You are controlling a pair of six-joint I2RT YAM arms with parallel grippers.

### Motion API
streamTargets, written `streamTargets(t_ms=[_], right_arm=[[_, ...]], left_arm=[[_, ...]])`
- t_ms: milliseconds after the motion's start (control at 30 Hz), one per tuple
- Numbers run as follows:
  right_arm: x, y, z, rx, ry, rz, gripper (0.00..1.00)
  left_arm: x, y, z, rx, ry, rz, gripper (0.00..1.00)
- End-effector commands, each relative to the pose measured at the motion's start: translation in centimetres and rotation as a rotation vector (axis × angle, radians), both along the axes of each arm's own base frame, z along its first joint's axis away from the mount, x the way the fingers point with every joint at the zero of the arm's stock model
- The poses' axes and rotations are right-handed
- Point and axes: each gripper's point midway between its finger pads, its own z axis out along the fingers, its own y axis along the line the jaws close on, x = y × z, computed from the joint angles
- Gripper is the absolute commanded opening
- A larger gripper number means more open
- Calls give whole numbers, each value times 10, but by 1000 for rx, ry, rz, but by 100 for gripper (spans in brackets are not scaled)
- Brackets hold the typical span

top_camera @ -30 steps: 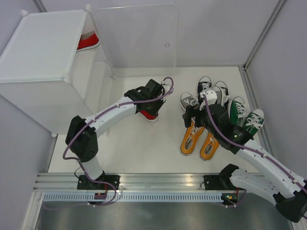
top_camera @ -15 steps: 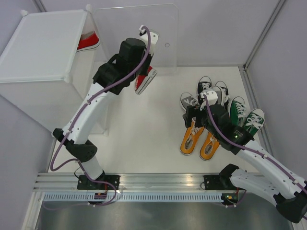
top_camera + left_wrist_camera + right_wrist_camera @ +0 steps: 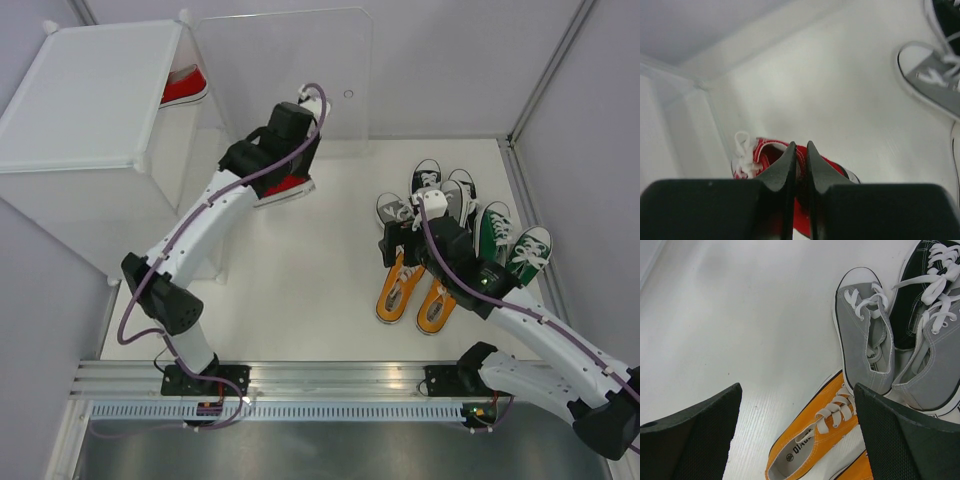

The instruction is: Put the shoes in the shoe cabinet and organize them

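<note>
My left gripper (image 3: pixel 287 171) is shut on a red shoe (image 3: pixel 285 187) and holds it above the table, in front of the cabinet's clear door (image 3: pixel 290 70). In the left wrist view the fingertips (image 3: pixel 791 150) pinch the red shoe (image 3: pixel 756 156) by its heel collar. A second red shoe (image 3: pixel 184 85) sits inside the shoe cabinet (image 3: pixel 90 90). My right gripper (image 3: pixel 393 247) hangs open above the orange shoes (image 3: pixel 400 290), holding nothing. In the right wrist view an orange shoe (image 3: pixel 815 440) lies between the wide jaws and a grey shoe (image 3: pixel 865 340) lies beyond.
Grey (image 3: pixel 393 210), black (image 3: pixel 427 175) and green shoes (image 3: pixel 497 228) crowd the table's right side. The open door has a small hole (image 3: pixel 348 94). A grey shoe (image 3: pixel 935 75) lies to the right in the left wrist view. Enclosure walls ring the table.
The left arm has lifted the red shoe off the table and carried it back toward the cabinet door, then lowered and turned it slightly. The right arm has barely moved.
</note>
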Motion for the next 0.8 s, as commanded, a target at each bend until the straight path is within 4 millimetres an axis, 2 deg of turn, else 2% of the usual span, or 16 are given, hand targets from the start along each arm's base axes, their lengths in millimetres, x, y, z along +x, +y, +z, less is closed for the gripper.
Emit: streamTargets(t_ms=[0,33,67,133,167,200,300,433,567,667,700,767], right_arm=[[3,5,5,35,-17,2,96],[3,6,4,36,-15,2,96],[3,5,4,36,-15,1,96],[3,5,4,33,-15,0,96],[3,5,4,33,-15,0,95],[3,6,3,32,-14,2,96],[3,5,2,31,-12,0,95],[5,6,0,27,-7,0,96],[5,7,-1,23,-2,0,95],[4,5,-1,21,-4,-2,95],[4,5,-2,20,-2,-4,95],[4,5,-5,14,5,-2,95]], left_arm=[[-7,-32,-75,-105,164,-34,2],[-4,-41,-86,-139,165,-50,2],[-11,-40,-123,-122,230,-41,2],[-16,-49,-150,-166,286,-44,2],[-27,-48,-172,-161,337,-32,2],[-32,-49,-180,-161,353,-35,2],[-54,-53,-196,-168,388,-52,2],[-79,-63,-202,-186,434,-96,2],[-109,-77,-226,-180,516,-142,3],[-131,-80,-238,-163,555,-154,21],[-135,-79,-231,-178,545,-155,31],[-141,-74,-229,-193,543,-134,41]])
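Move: High over the table, the left hand still grips the red shoe; the bare table spot it is taken to lies about 30 cm below, some 13 cm back and roughly straight under sideways. The nearer grey shoe is about 24 cm to the hand's right and 2 cm back; the left-hand orange shoe is 24 cm right and 18 cm back, both on the table. From the right hand, that spot is about 26 cm left, 3 cm ahead and 17 cm below. Bringing the red shoe down fast, the left hand drops some 26 cm, steeply at first and then easing, while drawing back about 13 cm and drifting a little right towards the orange shoe. The wrist tips some 30 degrees further down, and only near the end do the fingers part at the heel end to let the shoe go. ##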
